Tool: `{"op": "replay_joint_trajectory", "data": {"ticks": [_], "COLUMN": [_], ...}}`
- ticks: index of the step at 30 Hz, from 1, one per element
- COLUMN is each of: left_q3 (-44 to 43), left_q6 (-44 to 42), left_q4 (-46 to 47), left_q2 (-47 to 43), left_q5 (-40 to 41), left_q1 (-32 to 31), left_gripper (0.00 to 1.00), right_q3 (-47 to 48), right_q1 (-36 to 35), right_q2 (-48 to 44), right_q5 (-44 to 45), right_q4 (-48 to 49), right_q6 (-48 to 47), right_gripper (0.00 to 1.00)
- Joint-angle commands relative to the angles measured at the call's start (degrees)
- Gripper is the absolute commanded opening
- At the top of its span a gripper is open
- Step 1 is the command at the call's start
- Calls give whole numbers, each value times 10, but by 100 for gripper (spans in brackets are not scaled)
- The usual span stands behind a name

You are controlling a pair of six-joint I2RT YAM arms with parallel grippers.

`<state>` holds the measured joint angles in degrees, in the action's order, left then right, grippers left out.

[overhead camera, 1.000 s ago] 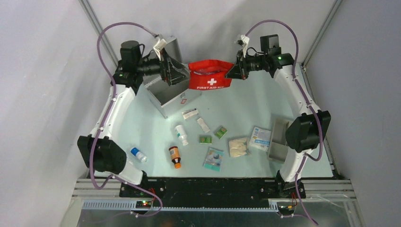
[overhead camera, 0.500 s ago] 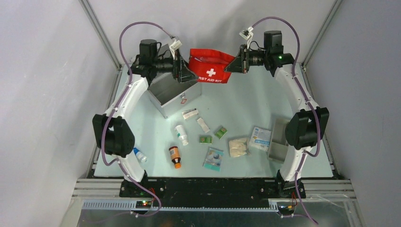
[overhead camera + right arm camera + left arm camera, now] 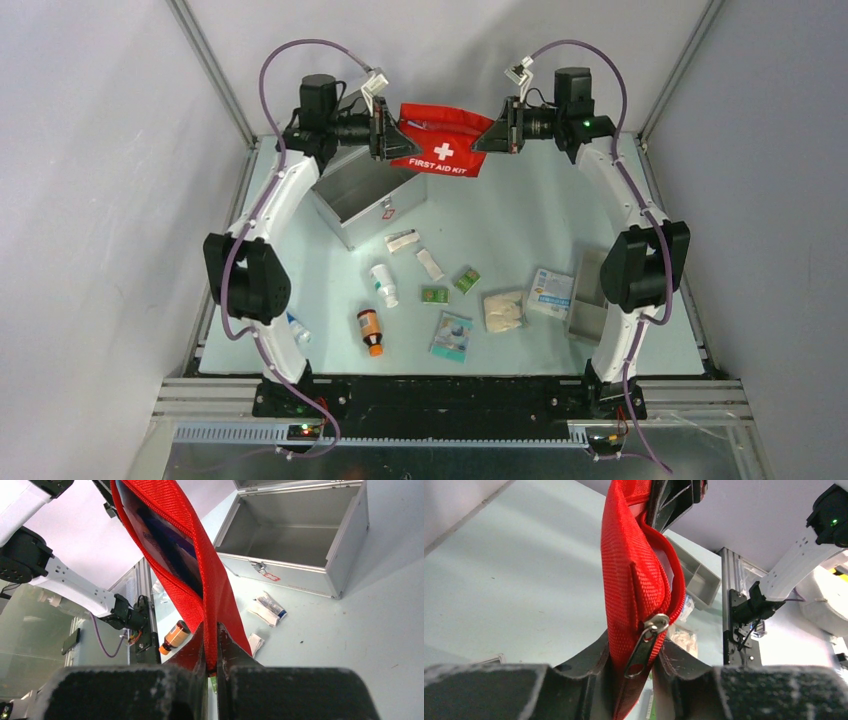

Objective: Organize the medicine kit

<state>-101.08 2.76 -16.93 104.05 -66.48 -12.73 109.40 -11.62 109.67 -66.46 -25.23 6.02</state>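
The medicine kit is a silver case standing open at the back left; in the right wrist view the medicine kit shows a bare inside. A red "FIRST AID KIT" pouch hangs in the air between both grippers, above the table's far edge. My left gripper is closing on its left end, its jaws pressing the fabric beside the metal zipper pull. My right gripper is shut on the pouch's right edge. The pouch gapes open, with dark packets inside.
Loose items lie mid-table: two tubes, a white bottle, an orange bottle, a blue-capped vial, green sachets, a gauze pack, a flat packet and a white box. A grey divided tray stands at right.
My left arm swung down and right from over the case to the pouch's left end, and its jaws began closing there. The pouch rose slightly. The right gripper kept its grip.
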Motion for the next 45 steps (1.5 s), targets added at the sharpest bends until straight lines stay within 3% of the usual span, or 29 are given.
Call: {"op": "replay_joint_trajectory", "data": {"ticks": [1,2,3,4,5,6,7,9,13,16,21,24,26,31,33,35,38,45], "left_q3": [-24,-20,12,37,78,92,101,108,121,132,173,199,207,215,225,235,235,222], "left_q6": [62,97,132,225,276,347,365,382,381,378,358,346,300,-88,-146,-158,-182,-198], "left_q4": [51,70,165,233,365,409,451,467,471,474,475,472,426,114,52,42,32,14], "left_q2": [2,0,-8,-13,-18,-18,-14,-14,-21,-26,-46,-54,-56,-77,-91,-104,-110,-106], "left_q5": [-20,-19,-15,-11,-1,3,7,12,31,55,91,90,77,81,76,77,80,73], "left_q1": [1,1,4,6,10,12,13,16,20,26,35,34,35,28,22,19,17,14], "left_gripper": [33,35,37,37,35,32,17,4,0,0,0,0,0,0,0,0,0,0], "right_q3": [-9,-13,-15,-17,-18,-21,-22,-26,-36,-52,-57,-22,-4,41,55,58,50,80], "right_q1": [3,4,4,4,4,4,4,5,8,13,21,26,26,12,-5,-27,-64,-102], "right_q2": [6,7,8,9,10,10,12,13,15,9,-14,-18,-17,-4,-3,-1,3,45], "right_q5": [4,9,14,26,29,31,32,33,56,138,298,288,265,123,97,98,123,146], "right_q4": [42,41,41,41,43,46,50,57,49,26,-15,-15,-21,-114,-192,-255,-302,-288], "right_q6": [36,37,41,44,53,57,65,76,84,83,30,-3,-37,-218,-330,-451,-533,-567], "right_gripper": [0,0,0,0,0,0,0,0,0,1,46,53,58,64,65,67,70,73]}}
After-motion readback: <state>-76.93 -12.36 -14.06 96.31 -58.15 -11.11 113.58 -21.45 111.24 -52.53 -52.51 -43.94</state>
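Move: The first aid pouch hangs between the hands, its middle about 6 cm to the left hand's right and 1 cm ahead, at hand height; its left end is already between the left fingers. From the right hand, still gripping its other end, that middle is some 7 cm left and 1 cm ahead. The open metal case is about 12 cm left of the left hand, 8 cm ahead and 25 cm below; the white bottle is some 7 cm left, 9 cm back and 30 cm below. Left fingers shut on the pouch, then lower it about 11 cm; right lets go, backs rightward, then returns leftward. ##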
